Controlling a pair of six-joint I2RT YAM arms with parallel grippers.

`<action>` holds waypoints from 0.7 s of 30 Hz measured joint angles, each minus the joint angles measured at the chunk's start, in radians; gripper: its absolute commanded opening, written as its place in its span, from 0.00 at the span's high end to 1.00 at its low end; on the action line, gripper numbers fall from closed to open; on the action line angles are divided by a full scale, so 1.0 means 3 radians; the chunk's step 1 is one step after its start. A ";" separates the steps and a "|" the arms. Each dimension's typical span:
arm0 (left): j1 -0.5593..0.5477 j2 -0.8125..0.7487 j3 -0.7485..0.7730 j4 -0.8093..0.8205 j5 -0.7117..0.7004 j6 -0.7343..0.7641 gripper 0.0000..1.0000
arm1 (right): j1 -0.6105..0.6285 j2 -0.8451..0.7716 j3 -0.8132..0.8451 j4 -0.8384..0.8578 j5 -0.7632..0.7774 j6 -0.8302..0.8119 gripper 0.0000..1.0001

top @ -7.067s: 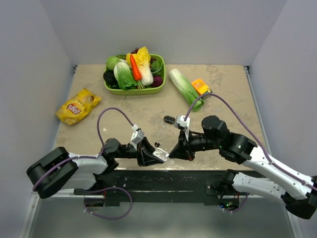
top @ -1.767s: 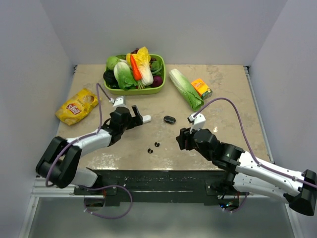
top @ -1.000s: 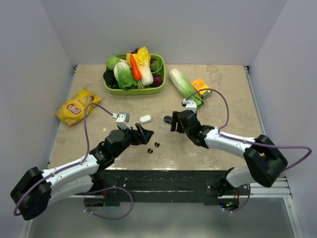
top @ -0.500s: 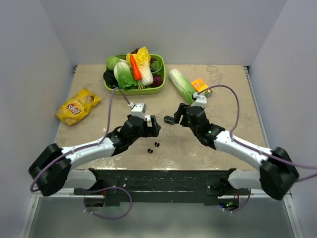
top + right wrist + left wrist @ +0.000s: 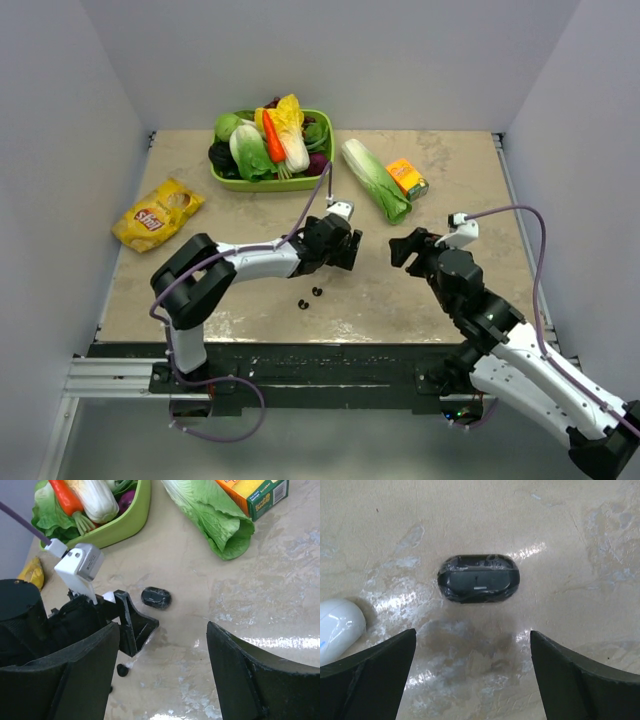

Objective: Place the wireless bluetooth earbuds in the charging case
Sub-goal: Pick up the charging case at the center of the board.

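Observation:
A closed black charging case lies on the tabletop just ahead of my left gripper, whose jaws stand wide open and empty, one on each side short of it. The right wrist view shows the same case beyond the left gripper's fingers. A white case sits to the left of the black one. Two black earbuds lie loose on the table nearer the arms' bases; one earbud also shows in the right wrist view. My right gripper hangs open and empty to the right of the case.
A green basket of vegetables stands at the back. To its right lie a napa cabbage and an orange box. A yellow chips bag rests at the left. Grey walls close in three sides.
My left arm swung right until its gripper came up to the black case, and its jaws widened. My right arm drew back to the right, away from the case.

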 measured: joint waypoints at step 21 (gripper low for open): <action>0.0000 0.0759 0.0816 -0.0244 -0.0270 -0.0008 0.08 | 0.0000 -0.0069 -0.0001 -0.0219 -0.0080 -0.0098 0.26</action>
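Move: The charging case lies about 5 cm ahead of my left hand, 3 cm to its right and 3 cm below. The white case is some 11 cm to the left of the charging case and level with it, the pair of black earbuds about 8 cm left of it and 13 cm nearer me, and the cabbage's middle about 14 cm beyond it and 8 cm right. From my right hand the charging case is roughly 10 cm ahead, 12 cm left and 19 cm below. With its fingers wide open and slanting down and ahead, my left hand slides forward and right about 4 cm towards the charging case, staying level. Then I sink it some 2.5 cm and ease it slightly farther forward, bringing the fingertips to either side of the case's long ends; the wrist barely turns, and no grip is taken yet. ##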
